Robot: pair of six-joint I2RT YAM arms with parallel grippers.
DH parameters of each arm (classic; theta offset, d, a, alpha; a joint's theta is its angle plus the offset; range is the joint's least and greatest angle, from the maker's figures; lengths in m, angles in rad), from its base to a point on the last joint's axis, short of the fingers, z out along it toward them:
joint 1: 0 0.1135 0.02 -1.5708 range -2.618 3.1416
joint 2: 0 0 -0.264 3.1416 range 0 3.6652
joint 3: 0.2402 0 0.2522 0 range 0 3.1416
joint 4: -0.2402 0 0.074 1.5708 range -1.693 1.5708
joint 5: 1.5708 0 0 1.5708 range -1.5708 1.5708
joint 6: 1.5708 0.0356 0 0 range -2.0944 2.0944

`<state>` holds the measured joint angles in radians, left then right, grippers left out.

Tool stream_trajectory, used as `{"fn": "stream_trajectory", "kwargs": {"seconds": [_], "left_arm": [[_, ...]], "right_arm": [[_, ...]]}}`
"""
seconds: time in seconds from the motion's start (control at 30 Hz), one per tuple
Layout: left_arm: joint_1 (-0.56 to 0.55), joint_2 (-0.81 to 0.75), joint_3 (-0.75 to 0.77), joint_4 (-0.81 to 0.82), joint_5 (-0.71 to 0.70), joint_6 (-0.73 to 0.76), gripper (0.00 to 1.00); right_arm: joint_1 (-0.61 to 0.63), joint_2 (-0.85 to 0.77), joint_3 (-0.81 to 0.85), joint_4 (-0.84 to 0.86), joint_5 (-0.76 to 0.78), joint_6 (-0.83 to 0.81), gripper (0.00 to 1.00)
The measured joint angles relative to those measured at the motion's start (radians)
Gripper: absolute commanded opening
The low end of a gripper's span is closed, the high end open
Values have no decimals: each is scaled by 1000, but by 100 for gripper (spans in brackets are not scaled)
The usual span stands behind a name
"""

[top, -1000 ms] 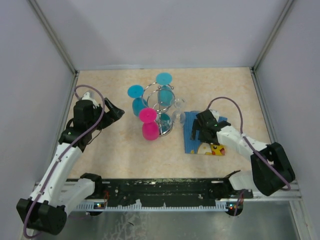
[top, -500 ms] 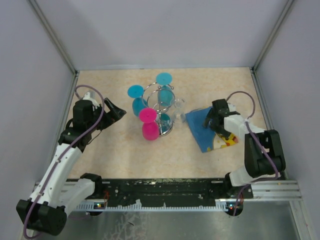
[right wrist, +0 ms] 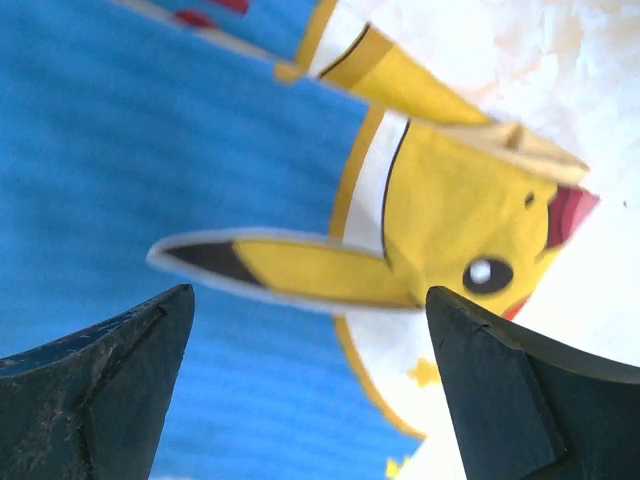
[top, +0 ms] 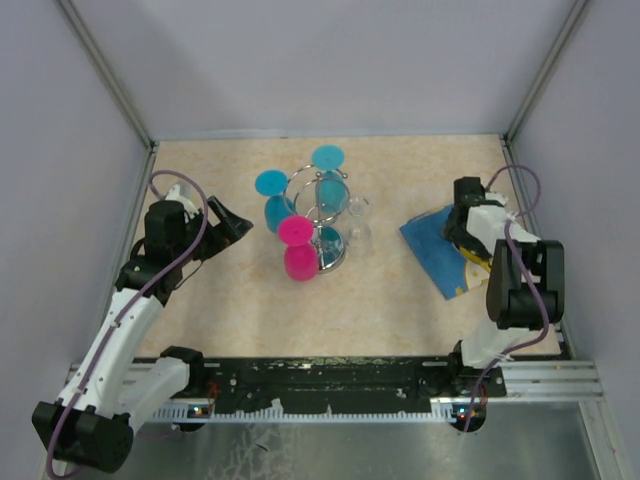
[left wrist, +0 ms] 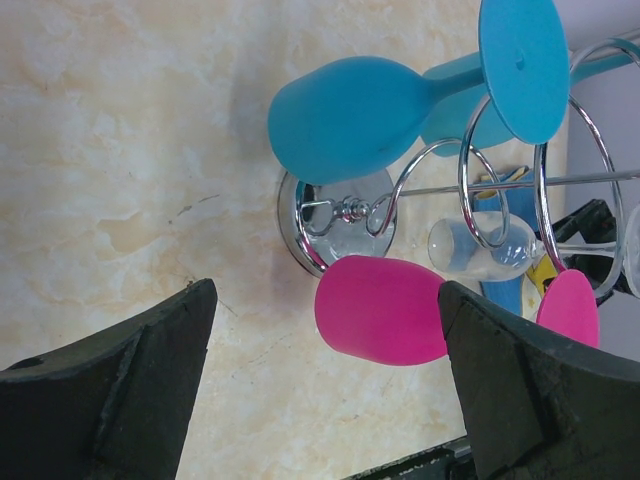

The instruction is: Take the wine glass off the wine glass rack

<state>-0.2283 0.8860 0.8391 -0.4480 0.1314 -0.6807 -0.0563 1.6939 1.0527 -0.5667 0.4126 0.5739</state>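
Note:
The chrome wine glass rack (top: 337, 258) stands mid-table with two teal glasses (top: 331, 190), a pink glass (top: 299, 262) and a clear wine glass (top: 357, 224) hanging on its loop arms. My left gripper (top: 235, 225) is open and empty, left of the rack and level with it. In the left wrist view the rack's mirror base (left wrist: 335, 215), a teal glass (left wrist: 350, 115), the pink glass (left wrist: 385, 310) and the clear glass (left wrist: 480, 248) lie ahead of the open left gripper (left wrist: 325, 400). My right gripper (top: 460, 230) is open, close over a blue cloth (top: 438, 245).
The blue cloth (right wrist: 150, 150) has a yellow cartoon figure (right wrist: 460, 220) printed on it and lies at the right, near the right wall. Grey walls close off the left, back and right. The arm bases and a black rail run along the front edge.
My right gripper has swung right and back, away from the rack, and the blue cloth has shifted right with it. The left arm and the glasses have not moved.

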Motion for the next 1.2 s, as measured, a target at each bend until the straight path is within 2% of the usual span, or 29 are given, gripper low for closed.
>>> {"fn": "stream_trajectory", "kwargs": {"seconds": [0.13, 0.23, 0.33, 0.6, 0.8, 1.0, 1.2], "left_arm": [[0, -1, 0, -1, 0, 0, 97], [0, -2, 0, -1, 0, 0, 97], [0, -6, 0, 3, 2, -4, 97], [0, -4, 0, 22, 39, -21, 96], [0, -7, 0, 21, 40, -22, 97], [0, -21, 0, 15, 34, -18, 97], [0, -21, 0, 2, 26, -14, 97]], "right_arm": [[105, -200, -91, 6, 5, -16, 99], [161, -401, -179, 85, -164, -43, 99], [166, -463, -215, 122, -290, -62, 99], [167, -314, -216, 134, -531, -127, 99], [167, -221, -186, 149, -649, -146, 99], [131, -122, -155, 94, -598, -154, 99], [35, -82, -92, 23, -430, -146, 99]]}}
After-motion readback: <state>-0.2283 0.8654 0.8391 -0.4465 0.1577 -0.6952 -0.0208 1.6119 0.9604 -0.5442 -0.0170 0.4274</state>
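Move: The blue cloth with the yellow figure lies right under the open right fingers; its middle is some 5 cm to their left and 3 cm nearer the base, about 1 cm below. The clear wine glass hangs around 31 cm to the right hand's left, roughly 2 cm back and 8 cm higher; the rack is 40 cm left, 4 cm back and 10 cm up. For the left hand, the cloth lies about 60 cm right, about 1 cm ahead and 20 cm lower. The blue cloth is dragged farther right, away from the rack: the right hand first comes up off it by about 8 cm while swinging left 16 cm, its left side rising and the wrist turning counter-clockwise some 30 degrees, sinks onto the cloth's left part, then pulls back right about 8 cm with open fingers, partly undoing the turn. ##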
